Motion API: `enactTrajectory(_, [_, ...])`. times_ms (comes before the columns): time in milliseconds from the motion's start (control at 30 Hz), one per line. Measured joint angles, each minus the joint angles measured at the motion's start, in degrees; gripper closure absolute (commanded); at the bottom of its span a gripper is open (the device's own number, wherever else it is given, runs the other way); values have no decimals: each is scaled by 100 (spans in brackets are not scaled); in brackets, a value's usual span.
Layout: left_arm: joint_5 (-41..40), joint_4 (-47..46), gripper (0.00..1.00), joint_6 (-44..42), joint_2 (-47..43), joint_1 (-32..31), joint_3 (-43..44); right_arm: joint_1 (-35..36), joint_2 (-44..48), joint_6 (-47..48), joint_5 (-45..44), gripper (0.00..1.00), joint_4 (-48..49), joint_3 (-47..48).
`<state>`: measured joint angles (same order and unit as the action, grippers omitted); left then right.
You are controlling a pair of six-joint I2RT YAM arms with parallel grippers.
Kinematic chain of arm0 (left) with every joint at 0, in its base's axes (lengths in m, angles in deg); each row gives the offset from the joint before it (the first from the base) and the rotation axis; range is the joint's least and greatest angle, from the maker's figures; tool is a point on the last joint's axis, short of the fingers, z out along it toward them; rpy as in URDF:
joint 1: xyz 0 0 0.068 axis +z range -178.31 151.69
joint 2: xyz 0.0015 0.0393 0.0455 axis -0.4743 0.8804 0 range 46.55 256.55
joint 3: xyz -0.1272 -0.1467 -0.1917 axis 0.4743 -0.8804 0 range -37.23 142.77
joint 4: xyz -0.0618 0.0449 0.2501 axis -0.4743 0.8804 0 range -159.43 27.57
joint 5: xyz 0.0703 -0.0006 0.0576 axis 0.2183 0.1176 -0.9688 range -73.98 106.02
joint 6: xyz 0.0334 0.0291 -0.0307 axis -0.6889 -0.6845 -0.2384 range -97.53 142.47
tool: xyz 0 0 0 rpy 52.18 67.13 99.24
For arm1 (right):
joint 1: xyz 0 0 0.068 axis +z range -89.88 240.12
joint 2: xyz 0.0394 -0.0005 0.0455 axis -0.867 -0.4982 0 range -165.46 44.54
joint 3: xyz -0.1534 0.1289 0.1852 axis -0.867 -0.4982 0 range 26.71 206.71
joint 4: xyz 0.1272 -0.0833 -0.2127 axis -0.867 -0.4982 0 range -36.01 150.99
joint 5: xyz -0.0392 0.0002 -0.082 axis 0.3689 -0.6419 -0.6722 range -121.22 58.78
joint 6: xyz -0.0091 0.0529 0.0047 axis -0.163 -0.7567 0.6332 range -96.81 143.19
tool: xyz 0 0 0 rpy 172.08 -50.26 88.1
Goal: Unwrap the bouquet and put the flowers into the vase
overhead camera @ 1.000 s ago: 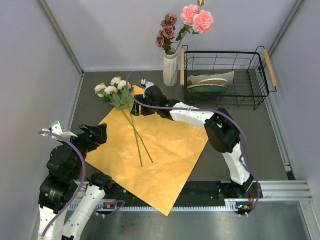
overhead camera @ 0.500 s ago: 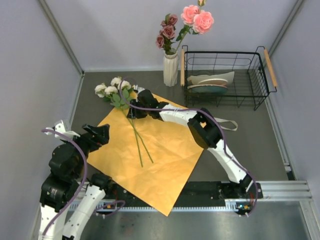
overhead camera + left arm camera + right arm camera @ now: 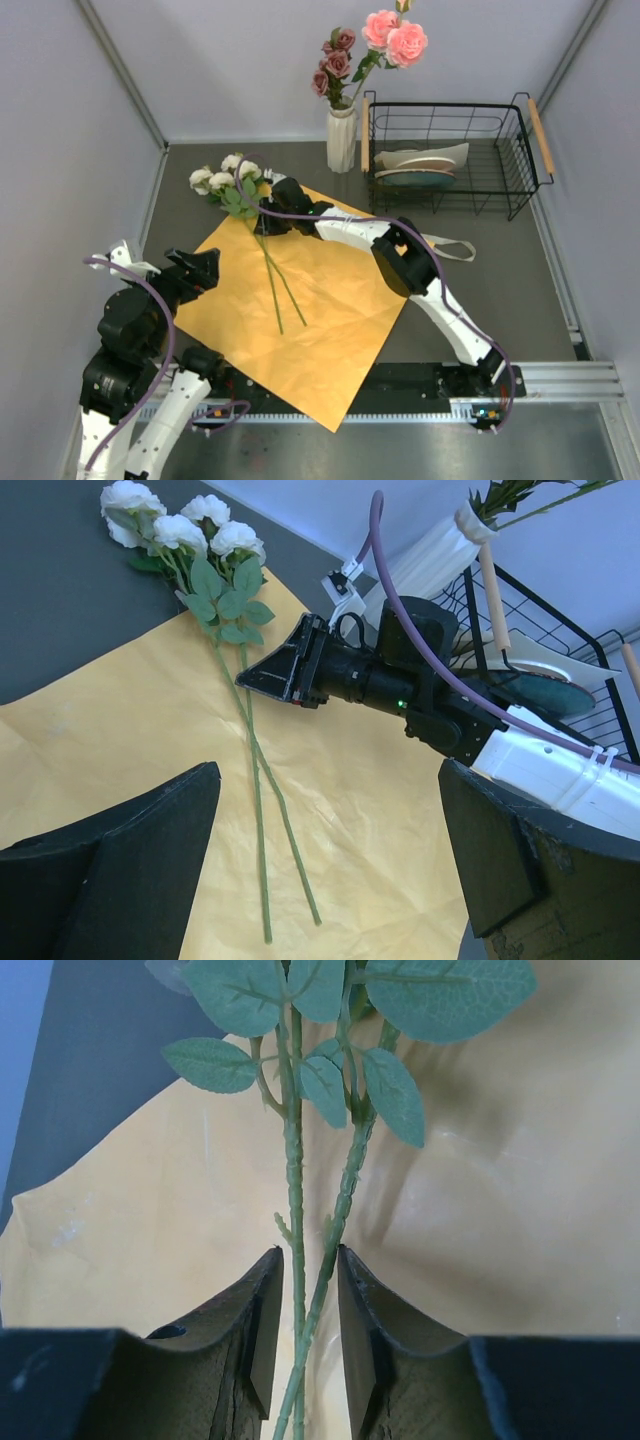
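Note:
The bouquet lies unwrapped: its orange paper is spread flat, and two white-rose flowers rest across its far left corner, stems running toward me. My right gripper is down on the paper just below the leaves. In the right wrist view its jaws straddle both crossing stems narrowly, with slim gaps still showing. My left gripper hovers wide open over the paper's near left part, empty. The white ribbed vase holds pink roses and mauve roses.
A black wire basket with stacked plates stands right of the vase. A cream ribbon lies on the table beside the right arm. Grey walls close in left, right and behind.
My right gripper came down and a little left onto the stems and its jaws narrowed around them. The right elbow dropped lower. The left arm stayed put.

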<state>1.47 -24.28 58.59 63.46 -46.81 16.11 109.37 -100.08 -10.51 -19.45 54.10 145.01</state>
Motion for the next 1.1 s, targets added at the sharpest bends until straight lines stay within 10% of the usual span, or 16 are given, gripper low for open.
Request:
enactTrajectory(400, [13,0,4,-2,0,0,0,-70,-227,-170,33,100,-76,212])
enactTrajectory(1100, [20,-2,5,2,0,2,0,-107,1910,811,-450,100,-501,223])
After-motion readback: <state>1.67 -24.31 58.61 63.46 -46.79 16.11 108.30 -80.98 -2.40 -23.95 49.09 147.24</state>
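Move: The near white-rose stem runs right between the right gripper's half-closed fingers, about 1 cm below their pads. The other rose stem lies about 1 cm back and 1 cm left, level with the first. The white rose heads are some 13 cm ahead and 9 cm left; the vase stands about 16 cm ahead and 19 cm right, its middle 8 cm higher. From the left gripper, that near stem is roughly 23 cm ahead, 8 cm right and 27 cm down. Ease the right gripper down and forward by about a centimetre each, closing the fingers until they pinch the one rose stem below its leaves. Then, with the grip kept, lift it steeply by some 22 cm off the wrapping paper, drifting slightly right and tipping the hand's forward side up by about 20 degrees. ##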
